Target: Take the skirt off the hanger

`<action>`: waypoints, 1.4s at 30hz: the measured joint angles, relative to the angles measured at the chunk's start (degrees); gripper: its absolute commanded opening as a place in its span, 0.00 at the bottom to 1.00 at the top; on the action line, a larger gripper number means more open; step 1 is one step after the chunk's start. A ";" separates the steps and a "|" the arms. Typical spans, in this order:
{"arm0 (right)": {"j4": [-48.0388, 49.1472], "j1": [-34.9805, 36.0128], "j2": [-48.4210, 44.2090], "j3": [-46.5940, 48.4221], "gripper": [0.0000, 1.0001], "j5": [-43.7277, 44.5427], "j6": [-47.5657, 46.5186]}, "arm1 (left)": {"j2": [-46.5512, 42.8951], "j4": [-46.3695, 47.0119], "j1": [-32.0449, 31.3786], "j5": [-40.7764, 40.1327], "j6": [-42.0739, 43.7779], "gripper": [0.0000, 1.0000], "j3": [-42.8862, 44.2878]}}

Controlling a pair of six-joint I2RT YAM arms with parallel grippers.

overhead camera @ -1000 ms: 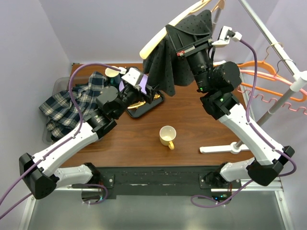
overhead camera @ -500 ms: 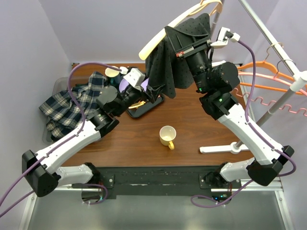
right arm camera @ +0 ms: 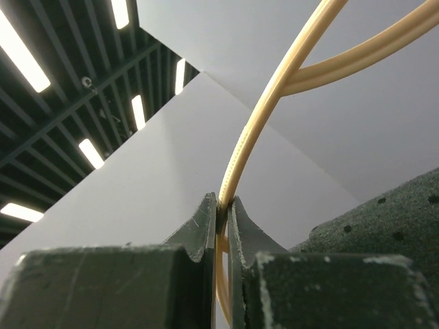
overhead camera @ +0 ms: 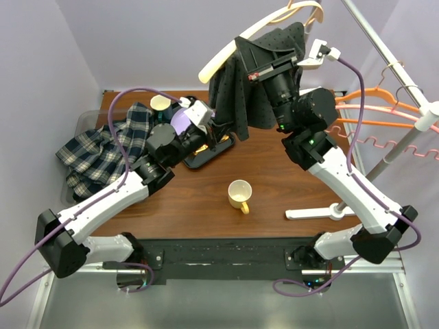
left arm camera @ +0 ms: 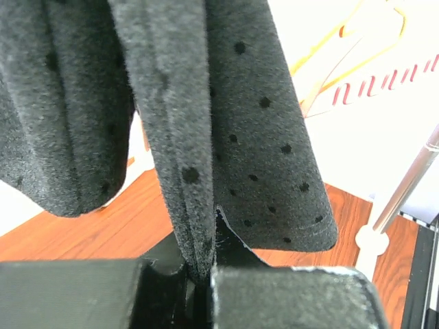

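Observation:
A dark grey dotted skirt [overhead camera: 240, 89] hangs from a cream hanger [overhead camera: 223, 56] held up in the air at the back of the table. My right gripper [right arm camera: 223, 205] is shut on the hanger's thin cream bar [right arm camera: 267, 103]; in the top view it [overhead camera: 278, 41] is hidden behind the skirt. My left gripper [overhead camera: 221, 129] is shut on the skirt's lower edge; in the left wrist view the fabric fold [left arm camera: 195, 205] runs down between the jaws [left arm camera: 199, 274].
A plaid garment [overhead camera: 103, 147] lies in a bin at the left. A yellow mug [overhead camera: 240, 194] stands mid-table, a black tray [overhead camera: 206, 152] behind it, a small cup [overhead camera: 160, 103] at the back. A rack with orange hangers [overhead camera: 384, 110] stands right; its base [overhead camera: 322, 212] is on the table.
My right arm has raised the hanger slightly up and back. My left arm has followed a little to the right, still holding the skirt's edge.

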 measured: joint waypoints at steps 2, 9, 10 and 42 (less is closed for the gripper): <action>-0.07 0.02 1.14 1.03 0.00 0.79 -1.36 | -0.39 -0.66 0.00 0.17 -0.04 0.00 0.00; -2.23 0.57 6.05 6.71 0.00 3.72 -6.12 | -5.70 -2.25 0.02 -1.03 -0.15 0.00 -3.80; -2.58 0.72 6.84 7.65 0.00 4.22 -6.75 | -6.86 -2.38 0.04 -1.22 -0.11 0.00 -4.59; -7.19 -4.98 22.80 32.61 0.00 9.99 -19.52 | -36.17 -30.73 0.02 -13.97 7.41 0.00 -5.70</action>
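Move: The left hand already pinches the grey dotted skirt low down, with the skirt's middle about 10 cm above it, 5 cm to the right and 4 cm ahead. The bin of plaid clothes lies some 43 cm left, 6 cm ahead and 33 cm below; the purple plate is about 20 cm ahead and 11 cm left, the yellow mug 6 cm back and 6 cm right, both roughly 35 cm down. From the right hand, which holds the cream hanger, the skirt's middle is about 14 cm below and 3 cm ahead, 1 cm right. Keeping its pinch on the grey skirt, the left hand pulls it left and back towards the bin side, about 15 cm left and 9 cm back, turning counter-clockwise near the end. Against that pull the right hand keeps hold of the cream hanger and drives it forward about 10 cm, turning clockwise some 25 degrees and rising slightly at the end, to draw it out of the skirt. ##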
